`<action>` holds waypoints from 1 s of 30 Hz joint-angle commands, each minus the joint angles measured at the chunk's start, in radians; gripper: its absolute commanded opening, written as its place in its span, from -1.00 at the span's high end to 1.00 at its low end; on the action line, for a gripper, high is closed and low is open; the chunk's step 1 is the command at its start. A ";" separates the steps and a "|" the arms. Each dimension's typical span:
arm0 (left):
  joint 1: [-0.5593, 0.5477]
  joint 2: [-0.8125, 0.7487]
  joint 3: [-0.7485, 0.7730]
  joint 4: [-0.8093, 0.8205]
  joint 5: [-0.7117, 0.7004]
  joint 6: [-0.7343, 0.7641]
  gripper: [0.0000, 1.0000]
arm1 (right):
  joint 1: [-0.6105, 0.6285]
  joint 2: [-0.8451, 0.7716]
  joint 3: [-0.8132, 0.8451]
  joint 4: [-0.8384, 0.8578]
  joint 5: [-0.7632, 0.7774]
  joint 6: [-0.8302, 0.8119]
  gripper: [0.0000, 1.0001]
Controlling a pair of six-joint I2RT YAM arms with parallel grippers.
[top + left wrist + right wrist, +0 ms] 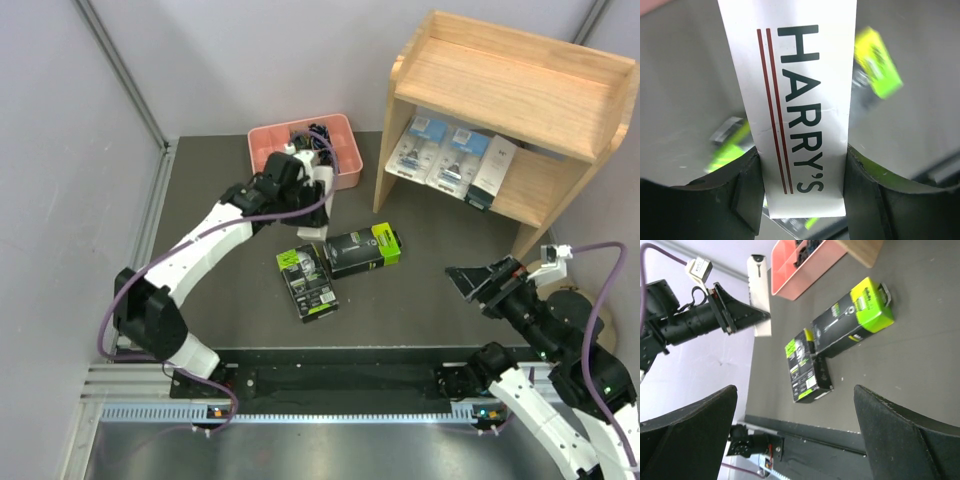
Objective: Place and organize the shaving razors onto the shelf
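Observation:
My left gripper (312, 200) is shut on a slim white razor box (320, 212) marked HARRY'S and holds it above the mat, in front of the pink tray. The left wrist view shows that box (800, 100) clamped between both fingers (745, 195). Two black razor boxes with lime-green ends lie on the mat below, one (365, 250) to the right and one (307, 283) nearer. The wooden shelf (520, 80) stands at the back right; its lower tier holds two blue blister packs (418, 150) (457, 160) and a second white box (492, 172). My right gripper (470, 282) is open and empty.
The pink divided tray (345, 170) of small dark items sits at the back centre, just behind the left gripper. In the right wrist view the black boxes (850, 322) (807, 370), the held white box (760, 295) and the tray (800, 270) all show. Grey walls enclose the mat.

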 commanded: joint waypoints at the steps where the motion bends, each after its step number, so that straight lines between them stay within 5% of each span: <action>1: -0.188 -0.108 -0.052 0.042 0.034 0.026 0.46 | -0.004 0.025 -0.036 0.114 -0.089 0.024 -0.97; 12: -0.622 -0.085 -0.006 0.108 -0.083 -0.095 0.45 | -0.004 0.038 -0.123 0.170 -0.153 0.073 -0.98; 23: -0.762 0.025 0.081 0.155 -0.086 -0.119 0.48 | -0.004 0.030 -0.186 0.199 -0.181 0.097 -0.96; 30: -0.765 -0.007 0.075 0.160 -0.173 -0.107 0.45 | -0.004 0.033 -0.186 0.200 -0.183 0.094 -0.20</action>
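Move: The left hand already holds the white Harry's box and takes it to the right hand's open fingers, which lie about 20 cm back from it, 28 cm to its right and 10 cm higher. From the left hand, the black-green box is about 10 cm right, 4 cm back and 18 cm below; the second black box is 11 cm back, 3 cm left, equally low. From the right hand, the Harry's box is about 22 cm ahead, 28 cm left and 8 cm below. The right fingers begin closing around the far end of the Harry's box while the left keeps its pinch on it. The left hand has swept it about 30 cm back and to the right, almost level, turning some 35 degrees clockwise, slowing at the end; the right hand comes to meet it, a few centimetres left and down, tipping slightly down, and closes only once there. ##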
